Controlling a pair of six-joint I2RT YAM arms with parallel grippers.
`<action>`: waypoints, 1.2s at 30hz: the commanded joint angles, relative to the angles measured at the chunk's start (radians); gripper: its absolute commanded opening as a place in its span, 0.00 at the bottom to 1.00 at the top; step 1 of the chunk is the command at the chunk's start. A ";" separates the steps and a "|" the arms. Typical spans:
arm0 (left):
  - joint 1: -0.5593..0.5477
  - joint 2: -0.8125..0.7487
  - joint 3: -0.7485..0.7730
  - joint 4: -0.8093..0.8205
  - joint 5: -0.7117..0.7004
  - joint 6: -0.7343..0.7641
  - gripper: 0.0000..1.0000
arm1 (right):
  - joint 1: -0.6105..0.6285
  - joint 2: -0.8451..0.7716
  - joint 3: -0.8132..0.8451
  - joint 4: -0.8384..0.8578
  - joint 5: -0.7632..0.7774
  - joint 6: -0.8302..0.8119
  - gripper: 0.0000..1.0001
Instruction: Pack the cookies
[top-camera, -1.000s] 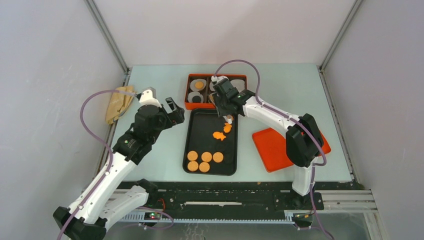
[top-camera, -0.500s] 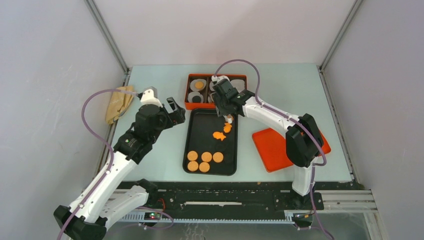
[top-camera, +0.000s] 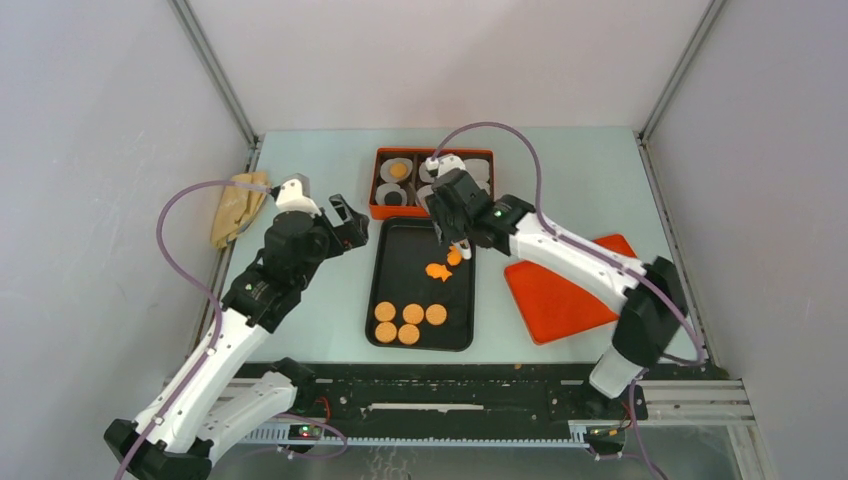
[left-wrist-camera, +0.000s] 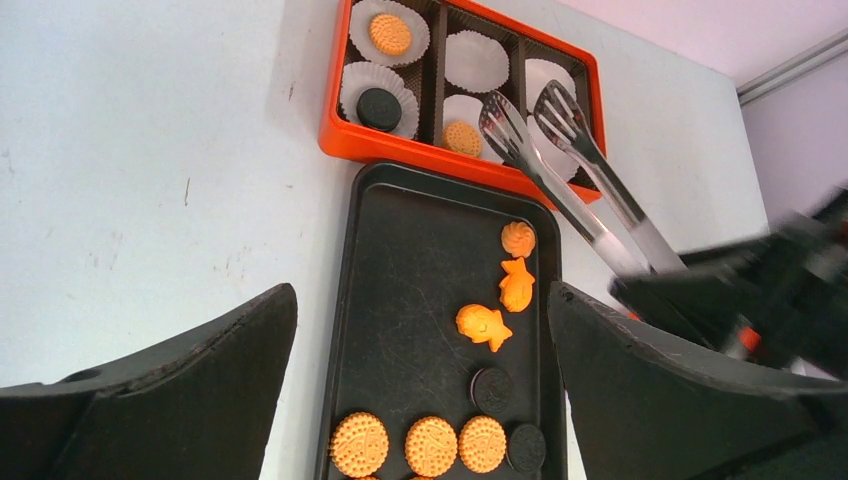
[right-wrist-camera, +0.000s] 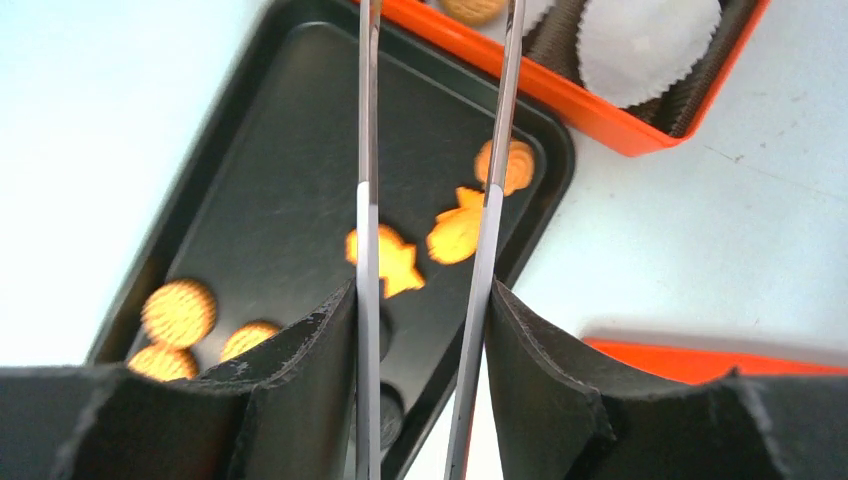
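The cookies lie on a black tray (top-camera: 385, 250): round orange ones (top-camera: 410, 318) at its near end, shown in the left wrist view (left-wrist-camera: 432, 445) beside two dark ones (left-wrist-camera: 490, 388), and fish-shaped orange ones (left-wrist-camera: 483, 325) further up. My right gripper (top-camera: 452, 215) is shut on metal tongs (left-wrist-camera: 570, 190), its fingers pressing both arms (right-wrist-camera: 425, 295). The tongs' tips are apart and empty over the orange box (left-wrist-camera: 335, 110). The box's paper cups hold an orange cookie (left-wrist-camera: 389, 34), a dark one (left-wrist-camera: 378, 107) and another orange one (left-wrist-camera: 462, 138). My left gripper (top-camera: 345, 225) is open above the tray's far left corner (left-wrist-camera: 422, 300).
An orange lid (top-camera: 560, 290) lies flat to the right of the tray, partly under the right arm. A tan cloth bag (top-camera: 235, 207) sits at the table's left edge. Grey walls close in the table on three sides.
The right arm's elbow has swung out to the right, uncovering more of the orange lid, and its gripper has shifted slightly nearer with the tongs. The left arm has barely moved.
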 joint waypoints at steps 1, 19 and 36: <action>0.001 -0.010 0.015 0.017 -0.005 0.017 1.00 | 0.132 -0.182 -0.036 -0.041 0.040 0.028 0.54; 0.001 -0.029 0.022 0.006 0.032 -0.010 1.00 | 0.480 -0.347 -0.375 -0.181 0.047 0.340 0.50; 0.001 -0.047 -0.009 0.002 0.047 -0.035 1.00 | 0.639 -0.436 -0.375 -0.398 0.057 0.384 0.49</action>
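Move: The right hand holds the tongs, empty. The round cookie at the right end of the upper row is about 19 cm back, 4 cm to the left and 13 cm below. Another round cookie sits 5 cm left of it, one dark cookie 4 cm beyond it and 1 cm to its right, a second dark one some 4 cm to its right, level. From the idle left hand the same round cookie is roughly 15 cm back, 17 cm to the right and 22 cm below. Tong tips end up astride the round cookie at the upper row's right end, seemingly touching it. The right hand keeps its grip on the part-open tongs, swinging them back about 27 cm from the box over the tray; it rises about 5 cm at first, then sinks some 10 cm, slowing as it arrives. The wrist tips down and turns counter-clockwise by roughly 15 degrees each. ##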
